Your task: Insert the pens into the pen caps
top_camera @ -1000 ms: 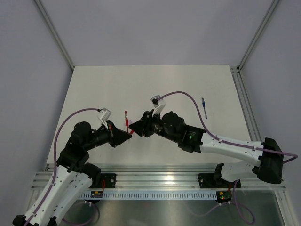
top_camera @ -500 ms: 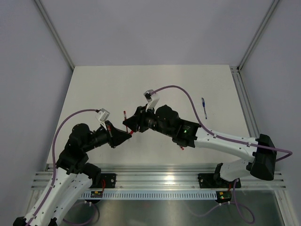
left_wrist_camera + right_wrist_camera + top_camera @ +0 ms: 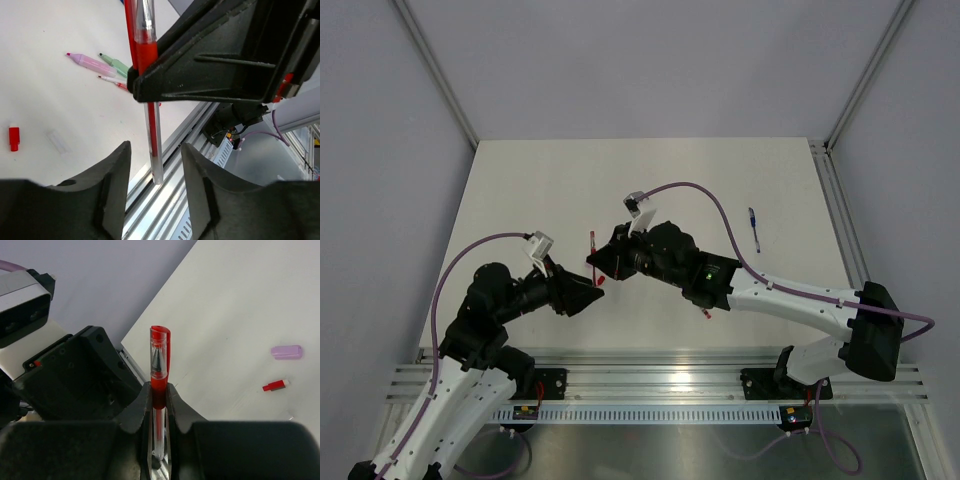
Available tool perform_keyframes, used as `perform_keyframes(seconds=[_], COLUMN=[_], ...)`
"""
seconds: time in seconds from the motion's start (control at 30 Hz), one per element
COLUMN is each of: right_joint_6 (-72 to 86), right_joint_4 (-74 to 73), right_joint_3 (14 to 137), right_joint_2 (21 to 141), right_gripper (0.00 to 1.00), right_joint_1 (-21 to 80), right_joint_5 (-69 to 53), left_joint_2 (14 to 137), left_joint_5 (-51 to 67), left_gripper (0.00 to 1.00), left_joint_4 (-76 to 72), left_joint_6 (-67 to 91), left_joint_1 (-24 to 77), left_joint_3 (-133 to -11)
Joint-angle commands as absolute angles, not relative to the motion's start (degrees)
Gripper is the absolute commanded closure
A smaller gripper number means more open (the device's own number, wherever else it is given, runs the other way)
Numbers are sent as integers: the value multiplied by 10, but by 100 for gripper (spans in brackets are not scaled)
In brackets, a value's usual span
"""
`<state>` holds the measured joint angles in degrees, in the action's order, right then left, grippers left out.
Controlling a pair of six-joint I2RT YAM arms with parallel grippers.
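Observation:
A red pen (image 3: 159, 356) with its red-clipped clear cap (image 3: 147, 22) on is held off the table between the two arms. My right gripper (image 3: 159, 388) is shut on the pen's red grip, just below the cap. My left gripper (image 3: 155, 151) is open. The pen's clear barrel end (image 3: 155, 165) hangs between its fingers and touches neither. From above, both grippers meet at the pen (image 3: 593, 243) left of the table's middle. A pink pen (image 3: 92, 62), a green pen (image 3: 116, 64) and a thin red pen (image 3: 113, 80) lie together on the table.
A loose red cap (image 3: 14, 138) and a clear cap (image 3: 59, 141) lie on the table, as does a pink cap (image 3: 287, 352). A blue pen (image 3: 753, 229) lies far right. The aluminium rail (image 3: 650, 385) runs along the near edge.
My left gripper has opened and let go of the red pen. My right gripper has moved in and closed on the pen.

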<state>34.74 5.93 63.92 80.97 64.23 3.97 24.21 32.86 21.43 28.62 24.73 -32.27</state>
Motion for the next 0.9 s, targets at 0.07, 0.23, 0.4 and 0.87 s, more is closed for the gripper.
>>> perform_keyframes(seconds=[0.07,0.23,0.4,0.87], right_joint_6=[332,318,274,101], right_joint_4=[40,-1,-84,-314], right_joint_3=[626,599,571,729], right_joint_2=[775,742,722,994], right_gripper=[100,100,100,99], right_joint_1=[600,532,435,194], right_joint_5=[36,21,24,71], left_joint_2=[243,242,254,200], left_joint_5=[316,316,313,273], left_gripper=[27,12,9,4], left_joint_4=[236,248,268,280], left_joint_6=[258,245,213,205], left_joint_1=[247,247,247,246], left_joint_3=[-345,-349,-374,-366])
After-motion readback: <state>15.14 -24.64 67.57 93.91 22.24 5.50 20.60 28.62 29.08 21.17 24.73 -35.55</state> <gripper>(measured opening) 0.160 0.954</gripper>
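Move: The clear spot to reach with the capped red pen is just left of the blue pen, which lies about 22 cm ahead and 41 cm to the right of the right gripper, some 24 cm below. On the way, the pink marker lies roughly 11 cm ahead and 19 cm right, the green marker 7 cm ahead and 25 cm right, both as far below. From the left gripper, the blue pen is about 27 cm ahead, 41 cm right. Keep the right gripper shut on the capped red pen and swing it off to the right and forward, then ever more steeply down, some 35 cm across, towards the clear table left of the blue pen. Roll the wrist clockwise and tip its fingers from level to steeply down. Spread the already parted left fingers wide and ease that hand about 2 cm left. ##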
